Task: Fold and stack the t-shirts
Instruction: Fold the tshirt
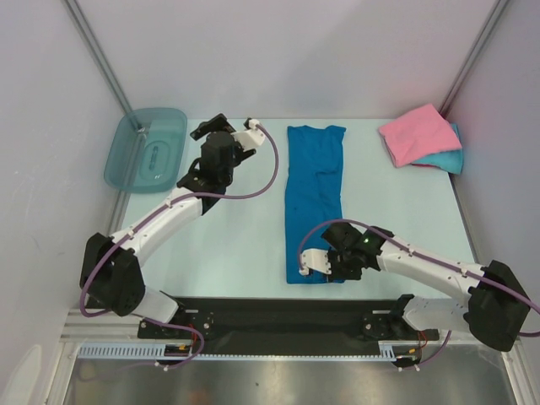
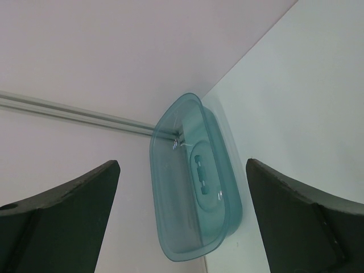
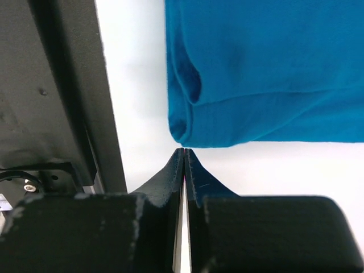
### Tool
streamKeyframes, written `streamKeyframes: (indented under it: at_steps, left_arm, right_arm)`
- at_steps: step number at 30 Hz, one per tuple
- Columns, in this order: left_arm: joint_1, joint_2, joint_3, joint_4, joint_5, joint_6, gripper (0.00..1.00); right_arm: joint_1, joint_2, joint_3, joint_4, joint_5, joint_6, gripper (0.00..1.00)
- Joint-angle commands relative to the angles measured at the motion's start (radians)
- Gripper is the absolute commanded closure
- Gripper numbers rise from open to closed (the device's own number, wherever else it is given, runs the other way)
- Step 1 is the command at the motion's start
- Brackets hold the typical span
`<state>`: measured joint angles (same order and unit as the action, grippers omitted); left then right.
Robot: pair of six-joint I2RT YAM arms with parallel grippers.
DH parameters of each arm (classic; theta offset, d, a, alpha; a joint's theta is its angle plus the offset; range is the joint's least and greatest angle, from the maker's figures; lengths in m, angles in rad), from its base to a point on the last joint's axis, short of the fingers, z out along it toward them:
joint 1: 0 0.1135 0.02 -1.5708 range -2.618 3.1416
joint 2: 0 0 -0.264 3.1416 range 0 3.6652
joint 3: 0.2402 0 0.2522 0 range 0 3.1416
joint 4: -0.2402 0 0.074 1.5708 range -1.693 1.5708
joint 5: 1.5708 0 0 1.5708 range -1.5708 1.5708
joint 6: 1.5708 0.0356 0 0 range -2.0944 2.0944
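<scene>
The deep blue t-shirt (image 1: 314, 198) lies as a long narrow strip down the table's middle, collar at the far end. My right gripper (image 1: 336, 272) is at its near right corner. In the right wrist view the fingertips of that gripper (image 3: 183, 151) are pressed together just below the blue hem (image 3: 261, 68), with no cloth between them. A folded pink t-shirt (image 1: 413, 133) rests on a turquoise one (image 1: 449, 159) at the far right. My left gripper (image 1: 211, 125) hovers at the far left, open and empty (image 2: 182, 166), facing the bin.
A translucent teal bin (image 1: 145, 148) (image 2: 193, 182) sits in the far left corner against the wall. The black base rail (image 1: 278, 316) (image 3: 62, 85) runs along the near edge, close beside the right gripper. White walls enclose the table on three sides.
</scene>
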<state>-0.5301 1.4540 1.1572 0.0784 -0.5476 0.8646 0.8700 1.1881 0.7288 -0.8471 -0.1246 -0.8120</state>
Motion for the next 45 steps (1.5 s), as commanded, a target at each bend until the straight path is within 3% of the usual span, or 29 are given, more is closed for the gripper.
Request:
streamKeyframes:
  at_steps: [1, 3, 7, 14, 29, 35, 37, 40, 41, 45]
  left_arm:
    - [-0.011, 0.009, 0.05, 0.035, -0.011, -0.016, 0.0]
    - [-0.011, 0.011, 0.058, 0.035, -0.011, -0.015, 0.0]
    - [-0.011, 0.008, 0.061, 0.037, -0.006, -0.009, 0.0]
    - [-0.011, 0.014, 0.058, 0.047, -0.009, -0.001, 0.0]
    - [-0.011, 0.008, 0.027, 0.083, -0.015, 0.01, 0.0]
    - [-0.011, 0.0, 0.024, 0.075, -0.02, 0.002, 0.0]
    - [-0.011, -0.001, 0.027, 0.075, -0.023, -0.001, 0.0]
    - [-0.011, -0.004, 0.026, 0.075, -0.025, -0.003, 0.0]
    - [-0.011, -0.003, 0.027, 0.075, -0.026, -0.007, 0.0]
    - [-0.011, 0.002, 0.027, 0.089, -0.025, -0.007, 0.0]
  right_arm:
    - [-0.028, -0.018, 0.035, -0.027, -0.017, 0.001, 0.96]
    - [-0.029, -0.025, 0.029, -0.015, -0.01, 0.0, 1.0]
    - [-0.048, -0.01, 0.086, 0.016, -0.004, 0.02, 1.0]
    - [-0.048, 0.037, 0.038, 0.124, 0.016, -0.016, 1.0]
    - [-0.092, -0.01, -0.117, 0.089, -0.014, 0.0, 1.0]
    - [-0.115, 0.007, 0.026, 0.05, 0.02, 0.022, 1.0]
    - [-0.114, 0.022, 0.138, 0.039, 0.01, 0.045, 0.94]
    - [-0.079, 0.05, 0.253, 0.026, -0.016, 0.065, 0.61]
    - [-0.063, 0.059, 0.267, 0.028, -0.018, 0.062, 0.44]
    - [0.017, 0.091, 0.255, 0.048, -0.014, 0.005, 0.3]
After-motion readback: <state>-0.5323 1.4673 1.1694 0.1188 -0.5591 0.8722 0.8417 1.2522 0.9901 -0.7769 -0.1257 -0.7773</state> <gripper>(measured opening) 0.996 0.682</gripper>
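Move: At the shirt strip's near right corner, the nearly shut right fingers are already on the cloth; the spot where it gets laid is some 2 cm to their right and 3 cm below. The middle of the shirt strip lies about 17 cm ahead and 5 cm left, its near left corner about 1 cm back and 11 cm left. The table's front edge runs 5 cm behind. From the idle left hand that spot is roughly 30 cm back, 27 cm right and far below. Keeping its pinch on the near right corner, the right hand first draws it about 3 cm forward with a slight lift and drift left, then reverses back, outward to the right and down close to the table. There the fingers let go, opening to about two thirds, while the hand rises some 10 cm and swings left and forward over the shirt, tilting about 15 degrees. ##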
